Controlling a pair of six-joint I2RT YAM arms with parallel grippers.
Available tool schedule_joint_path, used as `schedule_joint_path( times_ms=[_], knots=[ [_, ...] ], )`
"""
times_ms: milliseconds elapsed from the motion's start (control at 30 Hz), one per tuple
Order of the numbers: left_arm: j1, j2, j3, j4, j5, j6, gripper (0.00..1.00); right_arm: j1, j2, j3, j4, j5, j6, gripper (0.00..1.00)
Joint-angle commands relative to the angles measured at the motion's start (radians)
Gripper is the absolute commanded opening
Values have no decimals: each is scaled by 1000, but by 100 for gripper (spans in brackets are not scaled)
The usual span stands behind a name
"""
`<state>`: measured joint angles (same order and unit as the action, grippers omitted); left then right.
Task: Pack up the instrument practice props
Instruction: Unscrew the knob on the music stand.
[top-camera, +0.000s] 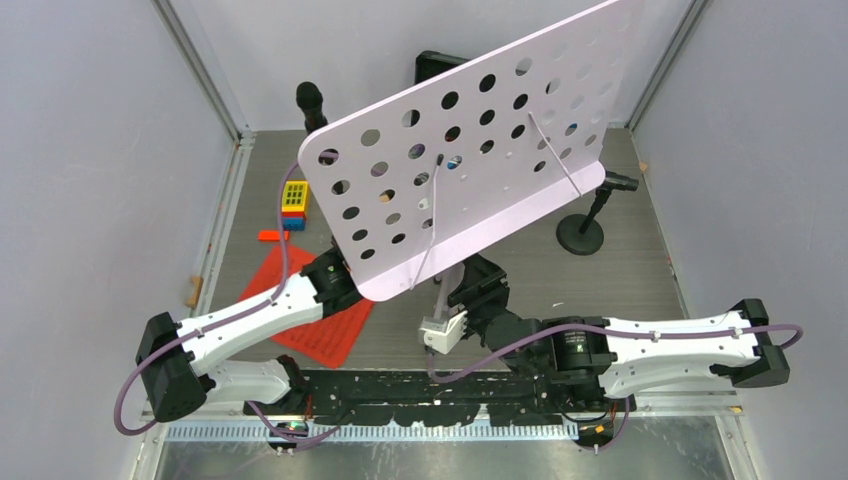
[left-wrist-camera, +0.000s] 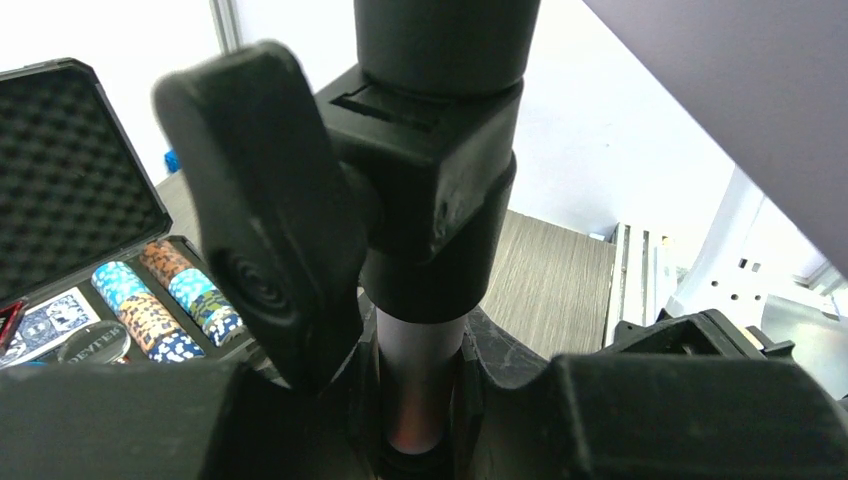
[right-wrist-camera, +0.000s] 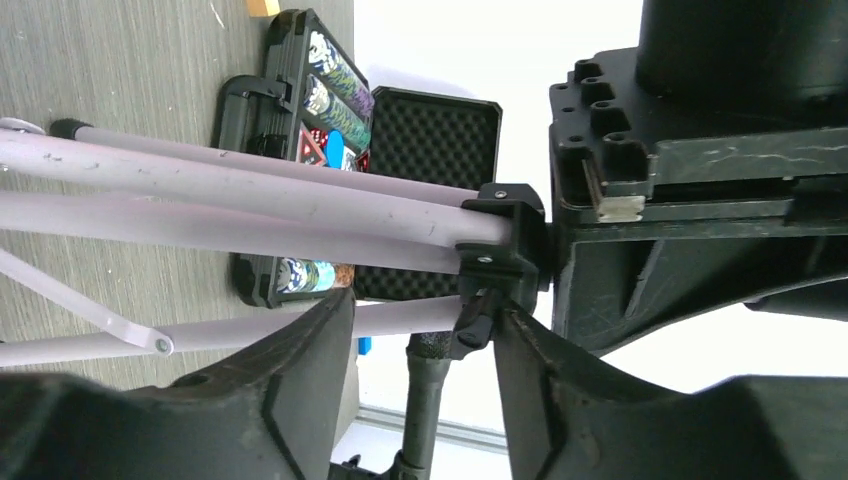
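Observation:
The white hole-punched music rack leans tilted over the table's middle. My left gripper reaches under its lower left edge. In the left wrist view that gripper is shut on the stand's silver pole, just below the black clamp with its knob. My right gripper stands open at the tripod hub, with the small black lever between its fingers and the pale lilac legs running left. A red textured mat lies under my left arm. One microphone stands at the back left, another on its round base at the right.
An open black case of poker chips sits behind the rack, also seen as the case in the right wrist view. Yellow and blue toy blocks and a small orange piece lie at the left. Grey walls close in on three sides.

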<state>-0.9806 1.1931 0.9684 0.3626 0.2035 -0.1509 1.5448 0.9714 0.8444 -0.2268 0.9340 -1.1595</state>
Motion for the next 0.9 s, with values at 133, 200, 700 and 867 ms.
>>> schedule_joint_path(
  times_ms=[133, 200, 700, 867],
  knots=[
    [-7, -8, 0, -41, 1, -58, 0, 107, 18, -30, -22, -3, 26, 75],
    [-8, -11, -6, -41, -1, -61, 0, 170, 18, -30, 49, 53, 33, 78],
    [-8, -21, -14, -46, -6, -57, 0, 438, -47, -131, 476, 282, 323, 83],
    [-8, -24, -12, -53, -11, -53, 0, 470, -201, -190, 655, 153, 802, 86]
  ],
)
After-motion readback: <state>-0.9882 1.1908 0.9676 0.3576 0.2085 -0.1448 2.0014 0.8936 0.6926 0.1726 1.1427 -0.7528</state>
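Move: The knob on the music stand sits practically between the right hand's half-open fingertips, about 1 cm ahead and 1 cm higher. The tripod hub carrying it is roughly 2 cm ahead, 4 cm left and 2 cm up, and the open case lies some 20 cm ahead on the table, roughly 28 cm below. From the left hand, which grips the post above the hub, the knob is about 7 cm down, 4 cm to the right and 2 cm back. The right hand spreads its already parting fingers almost fully and backs off the knob about 11 cm towards its own base, drifting some 3 cm left and dipping slightly before coming up again; late in the retreat the wrist rolls back some 35 degrees, left side rising, while the fingers tip somewhat downward. The left hand meanwhile keeps its grip on the post under the black collar and holds the stand practically still. ##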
